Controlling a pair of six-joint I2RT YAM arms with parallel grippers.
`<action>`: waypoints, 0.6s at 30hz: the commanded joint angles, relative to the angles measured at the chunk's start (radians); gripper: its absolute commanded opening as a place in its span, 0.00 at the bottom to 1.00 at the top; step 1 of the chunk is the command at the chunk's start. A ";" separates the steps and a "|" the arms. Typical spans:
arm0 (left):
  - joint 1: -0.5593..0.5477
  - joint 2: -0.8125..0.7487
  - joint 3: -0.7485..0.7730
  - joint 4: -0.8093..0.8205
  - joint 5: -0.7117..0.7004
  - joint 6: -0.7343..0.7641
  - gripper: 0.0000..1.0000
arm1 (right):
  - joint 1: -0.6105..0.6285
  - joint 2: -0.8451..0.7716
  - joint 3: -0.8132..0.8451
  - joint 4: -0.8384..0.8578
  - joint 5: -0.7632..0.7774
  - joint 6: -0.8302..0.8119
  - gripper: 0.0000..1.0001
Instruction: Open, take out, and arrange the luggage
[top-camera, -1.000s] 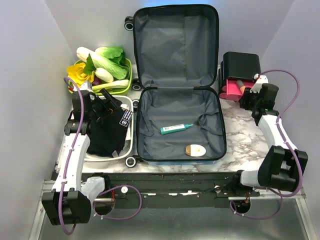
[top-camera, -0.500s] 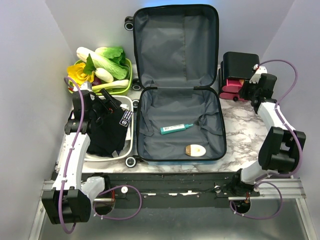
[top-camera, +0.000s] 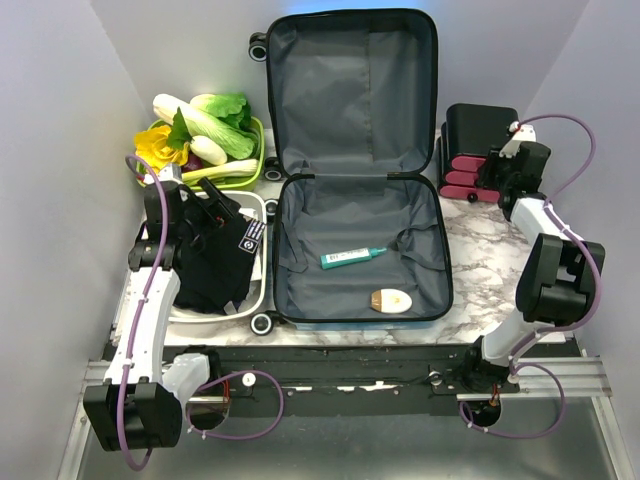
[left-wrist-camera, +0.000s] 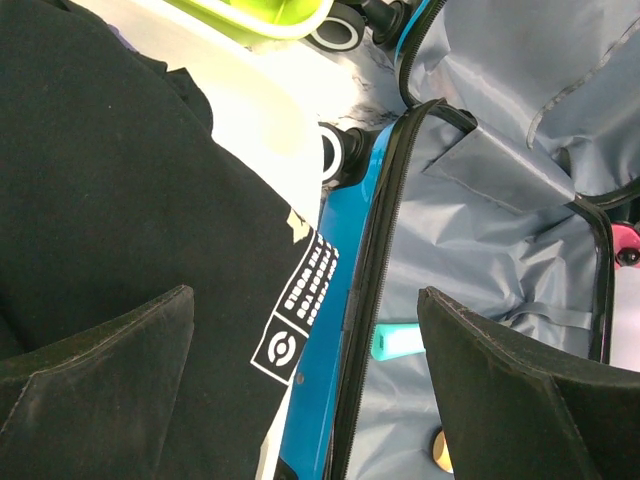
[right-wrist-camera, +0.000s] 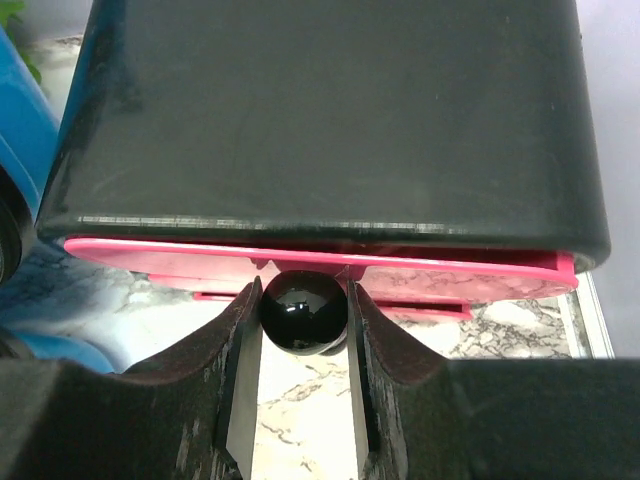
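The luggage lies open mid-table, its lid propped up at the back and its grey lining bare; its blue shell edge also shows in the left wrist view. In the lower half lie a teal tube and a small oval beige item. My left gripper hangs open over a black garment just left of the case, nothing between its fingers. At the black box, my right gripper is shut on the round black knob of a pink drawer.
The black garment lies in a white tray left of the case. Behind the tray a green basket holds vegetables. Walls close in on both sides. Marble tabletop shows to the right of the case.
The right gripper has moved back toward the black box, pushing the pink drawer in until it is nearly shut. The left arm and the case have not moved.
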 joint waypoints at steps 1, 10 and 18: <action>-0.001 -0.036 0.005 -0.025 -0.035 0.007 0.99 | -0.001 0.009 0.010 0.241 0.028 0.059 0.40; -0.001 -0.070 -0.002 -0.051 -0.041 0.014 0.99 | -0.001 0.034 0.005 0.281 0.028 0.119 0.65; -0.001 -0.108 -0.019 -0.075 -0.048 0.028 0.99 | -0.001 -0.087 -0.122 0.163 0.021 -0.021 0.73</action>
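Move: The right hand already pinches the black knob of the top drawer, and the black drawer box's middle is about 10 cm ahead of it, level left-right and 4 cm lower. The open suitcase's lower half is centred some 26 cm left, 15 cm back and 11 cm below; the green tube inside is about 28 cm left, 16 cm back and 12 cm below. From the left hand, the knob is roughly 53 cm right, 16 cm ahead and slightly lower. The right hand pushes the top drawer forward about 2 cm, frees its knob, rises 2 cm, then starts back. ##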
